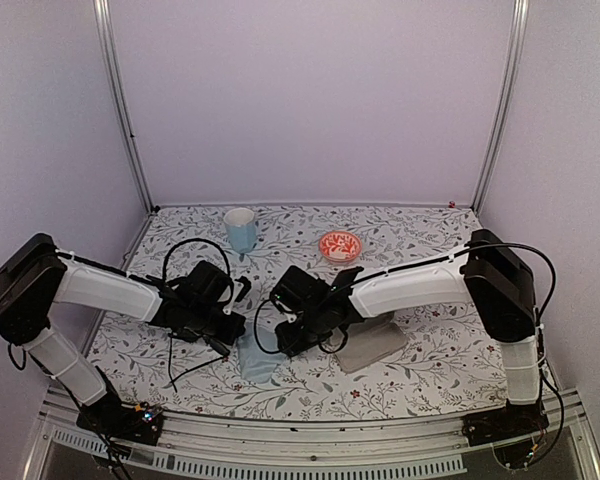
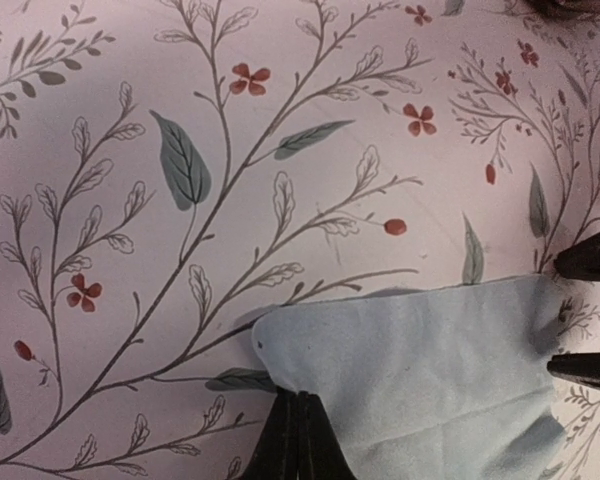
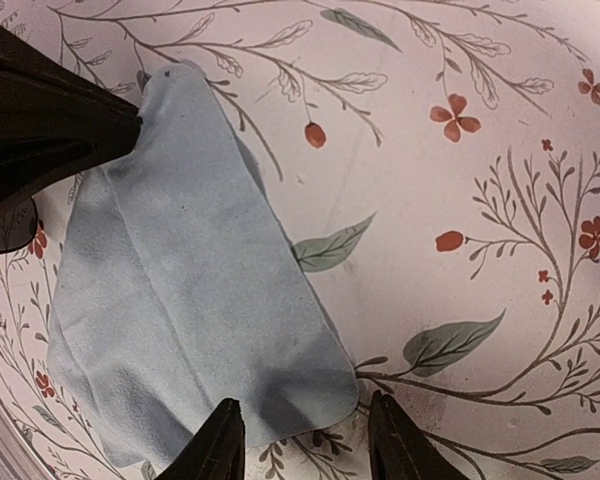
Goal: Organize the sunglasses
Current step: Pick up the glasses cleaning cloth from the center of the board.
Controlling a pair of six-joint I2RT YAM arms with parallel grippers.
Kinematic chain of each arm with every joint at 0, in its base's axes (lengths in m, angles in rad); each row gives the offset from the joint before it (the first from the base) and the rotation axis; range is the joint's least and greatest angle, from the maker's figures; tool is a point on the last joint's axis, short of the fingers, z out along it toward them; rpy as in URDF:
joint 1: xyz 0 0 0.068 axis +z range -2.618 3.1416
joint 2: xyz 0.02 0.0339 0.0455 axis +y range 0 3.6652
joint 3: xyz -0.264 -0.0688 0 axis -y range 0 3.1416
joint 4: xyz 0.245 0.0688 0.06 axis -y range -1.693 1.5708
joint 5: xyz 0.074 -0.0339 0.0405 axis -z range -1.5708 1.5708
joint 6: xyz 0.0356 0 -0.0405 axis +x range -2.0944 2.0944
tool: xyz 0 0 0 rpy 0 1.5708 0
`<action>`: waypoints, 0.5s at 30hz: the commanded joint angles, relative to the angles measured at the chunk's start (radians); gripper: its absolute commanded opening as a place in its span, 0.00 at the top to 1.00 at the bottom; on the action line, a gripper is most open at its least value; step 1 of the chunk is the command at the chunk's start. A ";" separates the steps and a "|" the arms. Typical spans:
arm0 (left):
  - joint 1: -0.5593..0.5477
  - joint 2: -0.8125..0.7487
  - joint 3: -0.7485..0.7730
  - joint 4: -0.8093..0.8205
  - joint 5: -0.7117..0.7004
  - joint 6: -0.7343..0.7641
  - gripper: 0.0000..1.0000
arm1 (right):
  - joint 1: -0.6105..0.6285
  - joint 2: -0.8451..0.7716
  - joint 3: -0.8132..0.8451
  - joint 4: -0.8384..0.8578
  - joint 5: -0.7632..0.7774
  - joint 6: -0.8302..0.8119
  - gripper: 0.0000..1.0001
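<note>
A pair of dark sunglasses shows partly under my left gripper in the top view. A light blue cloth (image 1: 256,362) lies flat on the flowered tablecloth between the two arms. My left gripper (image 1: 232,340) is shut, pinching one corner of the cloth (image 2: 430,370) at its fingertips (image 2: 298,425). My right gripper (image 1: 286,338) is open, its fingers (image 3: 218,445) straddling the opposite rounded corner of the cloth (image 3: 180,280) just above the table. The left gripper shows dark at the upper left of the right wrist view (image 3: 40,120).
A grey flat pouch (image 1: 372,343) lies under the right forearm. A pale blue cup (image 1: 240,228) and a small red patterned bowl (image 1: 340,245) stand at the back. Black cables (image 1: 185,372) loop beside the left arm.
</note>
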 commanded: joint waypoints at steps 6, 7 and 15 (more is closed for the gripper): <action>0.011 -0.006 -0.009 0.026 0.018 0.008 1.00 | 0.016 0.046 0.035 -0.011 0.009 0.000 0.65; 0.012 -0.006 -0.009 0.027 0.022 0.008 1.00 | 0.016 0.046 0.034 -0.011 0.012 0.000 0.67; 0.011 0.001 -0.002 0.043 0.047 0.005 1.00 | 0.017 0.024 0.039 -0.011 0.049 -0.001 0.84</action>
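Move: Just under the right hand's half-open fingertips lies the far right corner of the cleaning cloth; the cloth's middle is about 5 cm to that hand's left, 3 cm nearer the base and 1 cm down. The opened case sits some 18 cm to the hand's right, about level with it. From the left hand, already pinching the cloth's far left corner, the cloth's middle lies roughly 4 cm right and 6 cm back; the black sunglasses are about 9 cm left, 6 cm back. Closing its fingers from nearly half open to about a fifth, the right hand all but stays in place at table height and gathers the cloth's far right corner between its fingertips, without lifting. The left hand keeps its shut pinch on the far left corner and drifts only some half a centimetre to the right near the end. ##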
